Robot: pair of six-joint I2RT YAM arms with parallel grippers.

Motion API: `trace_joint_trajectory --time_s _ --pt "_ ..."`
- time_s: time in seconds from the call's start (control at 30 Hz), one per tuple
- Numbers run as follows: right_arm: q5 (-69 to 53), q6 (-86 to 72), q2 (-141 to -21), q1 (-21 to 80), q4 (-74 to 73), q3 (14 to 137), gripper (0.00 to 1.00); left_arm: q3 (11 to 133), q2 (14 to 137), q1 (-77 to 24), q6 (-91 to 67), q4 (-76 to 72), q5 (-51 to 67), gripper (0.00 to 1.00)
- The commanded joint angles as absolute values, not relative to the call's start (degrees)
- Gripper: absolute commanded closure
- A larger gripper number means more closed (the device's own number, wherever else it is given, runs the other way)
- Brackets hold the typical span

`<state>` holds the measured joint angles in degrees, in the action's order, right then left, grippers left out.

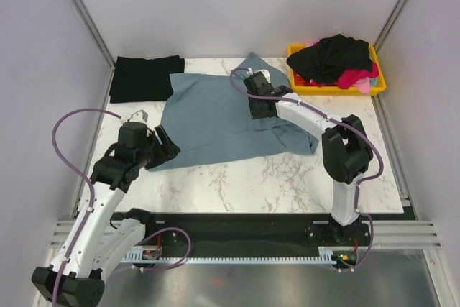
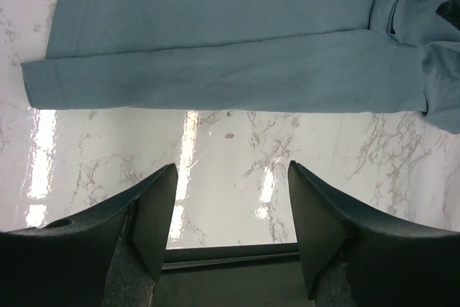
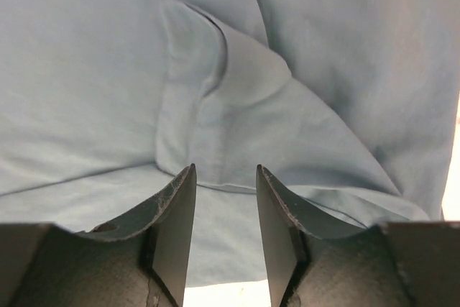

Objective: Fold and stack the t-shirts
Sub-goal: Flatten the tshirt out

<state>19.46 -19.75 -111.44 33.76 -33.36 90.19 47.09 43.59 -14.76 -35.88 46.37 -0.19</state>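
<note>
A slate blue-grey t-shirt [image 1: 208, 116] lies spread across the middle of the marble table, with a sleeve folded inward. My right gripper [image 1: 259, 111] hovers over its right side, and in the right wrist view [image 3: 225, 169] it is open, nothing between its fingers, above a raised crease of the blue-grey cloth [image 3: 215, 84]. My left gripper [image 1: 164, 144] stands open at the shirt's near left corner. From the left wrist my left gripper [image 2: 231, 167] is over bare marble, short of the shirt's hem [image 2: 215, 77]. A folded black t-shirt [image 1: 144, 77] lies at the back left.
A yellow bin [image 1: 379, 85] at the back right holds a heaped black t-shirt [image 1: 336, 54] and a pink-red one [image 1: 357, 77]. Metal frame rails run along both sides. Bare marble [image 1: 273, 177] shows at the front of the table.
</note>
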Motion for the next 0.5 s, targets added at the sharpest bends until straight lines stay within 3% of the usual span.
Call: trace_joint_trajectory --time_s 0.0,0.47 --pt "19.52 -20.56 -112.5 34.01 -31.38 88.59 0.53 47.55 42.63 -14.94 -34.01 45.44 -1.41 0.29" --pt "20.56 -21.36 -119.27 36.74 -30.94 90.44 0.57 47.46 42.45 -14.94 -34.01 45.26 -1.41 0.29"
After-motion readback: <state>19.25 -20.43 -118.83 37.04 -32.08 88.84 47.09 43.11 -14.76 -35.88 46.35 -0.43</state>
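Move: Below the right hand, about 9 cm down and some 3 cm back and 3 cm to its left, lies the near-left corner of the t-shirt's turned-back flap. The flap's raised hem is roughly 4 cm ahead and 1 cm left of the hand, while the t-shirt's near edge runs about 12 cm back and 3 cm left. The yellow basket stands some 19 cm ahead and 24 cm right. From the left hand the flap corner is about 17 cm ahead, 23 cm right and 16 cm down. Sinking towards the flap corner, the right hand comes down some 6 to 7 cm while easing about 2 cm back and 2 cm left. Its wrist tips only around 5 degrees steeper, and the fingers stay about half open and end low over the flap's left edge; contact can't be seen. ##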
